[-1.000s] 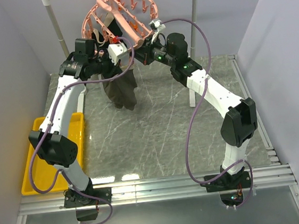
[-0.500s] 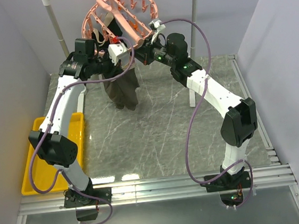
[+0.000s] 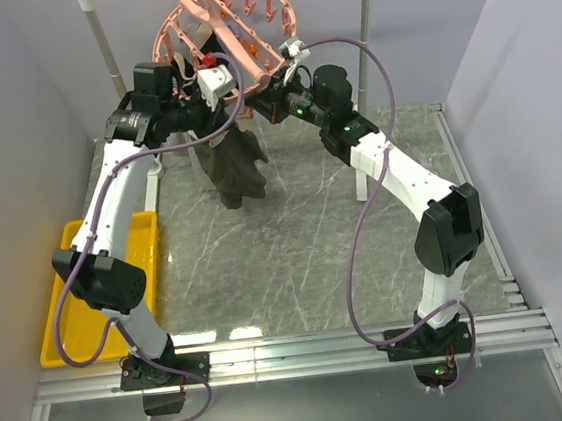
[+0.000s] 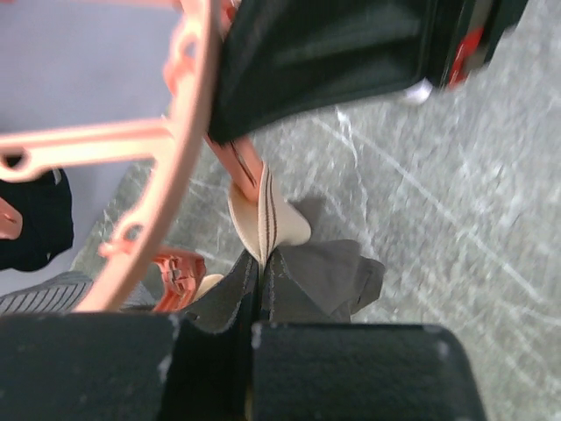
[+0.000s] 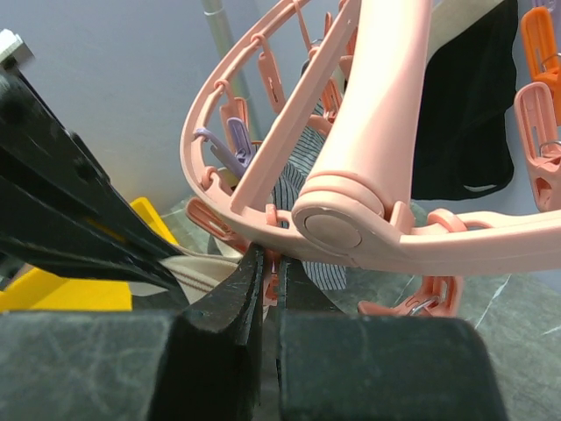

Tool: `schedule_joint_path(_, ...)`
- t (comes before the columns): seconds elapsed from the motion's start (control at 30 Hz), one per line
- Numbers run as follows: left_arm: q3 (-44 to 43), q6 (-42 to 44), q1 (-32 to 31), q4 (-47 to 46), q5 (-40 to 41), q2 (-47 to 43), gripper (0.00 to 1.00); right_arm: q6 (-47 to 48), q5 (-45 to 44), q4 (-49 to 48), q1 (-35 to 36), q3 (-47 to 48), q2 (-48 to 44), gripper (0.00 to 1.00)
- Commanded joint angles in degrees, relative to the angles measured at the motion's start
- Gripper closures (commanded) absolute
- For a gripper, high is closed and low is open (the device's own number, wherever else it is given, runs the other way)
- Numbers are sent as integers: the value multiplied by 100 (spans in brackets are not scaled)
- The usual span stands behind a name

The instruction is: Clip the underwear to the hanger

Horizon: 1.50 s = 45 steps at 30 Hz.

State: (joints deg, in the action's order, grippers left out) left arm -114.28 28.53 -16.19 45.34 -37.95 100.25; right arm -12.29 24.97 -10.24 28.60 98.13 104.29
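The salmon-pink hanger (image 3: 226, 25) hangs from the white rail, and its ring (image 4: 188, 132) and crossbar (image 5: 386, 105) show in both wrist views. My left gripper (image 3: 238, 102) is shut on the beige waistband (image 4: 267, 219) of the underwear (image 3: 237, 170). Its dark legs hang below, above the table. The waistband (image 5: 197, 267) is held right under the ring, beside an orange-pink clip peg (image 4: 180, 272). My right gripper (image 3: 261, 100) is shut on a pink clip peg (image 5: 276, 259) under the ring, close to the left fingers (image 5: 61, 219).
A black garment (image 5: 465, 114) and a grey striped cloth (image 5: 302, 189) hang clipped on the hanger. White rail posts (image 3: 103, 48) stand at the back left and back right (image 3: 367, 20). A yellow bin (image 3: 59, 294) sits at the table's left edge.
My left arm has lifted the underwear up and slightly left, bringing the waistband closer under the hanger ring. The right gripper has stayed on its peg.
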Motion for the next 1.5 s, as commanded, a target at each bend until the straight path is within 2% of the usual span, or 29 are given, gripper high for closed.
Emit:
schedule_joint_path(0.0, -428, -559, 28, -263, -291, -14, 100, 254, -195, -119, -91, -92, -40, 100)
schedule_joint_path(0.17, -393, -612, 36, -333, -370, -102, 100, 341, -265, -84, -83, -109, -40, 100)
schedule_joint_path(0.27, -332, -507, 36, -324, -449, -207, 100, 368, -326, -48, -83, -83, -14, 96)
schedule_joint_path(0.43, -139, -384, 36, -430, -564, -497, 100, 351, -396, 4, -83, -4, 47, 84)
schedule_joint_path(0.6, -94, -331, 36, -368, -599, -541, 100, 254, -440, 110, -91, 154, 127, 66)
schedule_joint_path(1.0, -77, -261, 36, -342, -599, -524, 100, -18, -441, 303, -188, 365, 241, 60)
schedule_joint_path(1.17, -95, -234, 45, -316, -581, -489, 100, -194, -203, 295, -214, 391, 215, 53)
schedule_joint_path(1.47, -77, -296, 45, -421, -406, -366, 100, -537, 113, 251, -285, 383, 65, 48)
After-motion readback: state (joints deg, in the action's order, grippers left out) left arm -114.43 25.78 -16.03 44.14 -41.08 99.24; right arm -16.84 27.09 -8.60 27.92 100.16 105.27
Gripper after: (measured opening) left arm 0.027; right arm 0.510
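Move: The right hand already pinches the pink clip on the hanger's rim, its jaws roughly 2 cm below and 1 cm beyond and left of the hand point. The waistband corner held by the left hand is about 3 cm left, 1 cm back and 3 cm below the right hand; the hanger arm's end is 3 cm ahead and 3 cm above. From the left hand the clip lies some 3 cm ahead, 3 cm right and 2 cm up. Upward first goes the left hand, about 1.5 cm and then roughly 1 cm back, keeping its pinch on the waistband and feeding the corner up to the clip's jaws. The right hand stays in place beside the rim while its shut fingers open to about half, letting go of the clip's handles. ##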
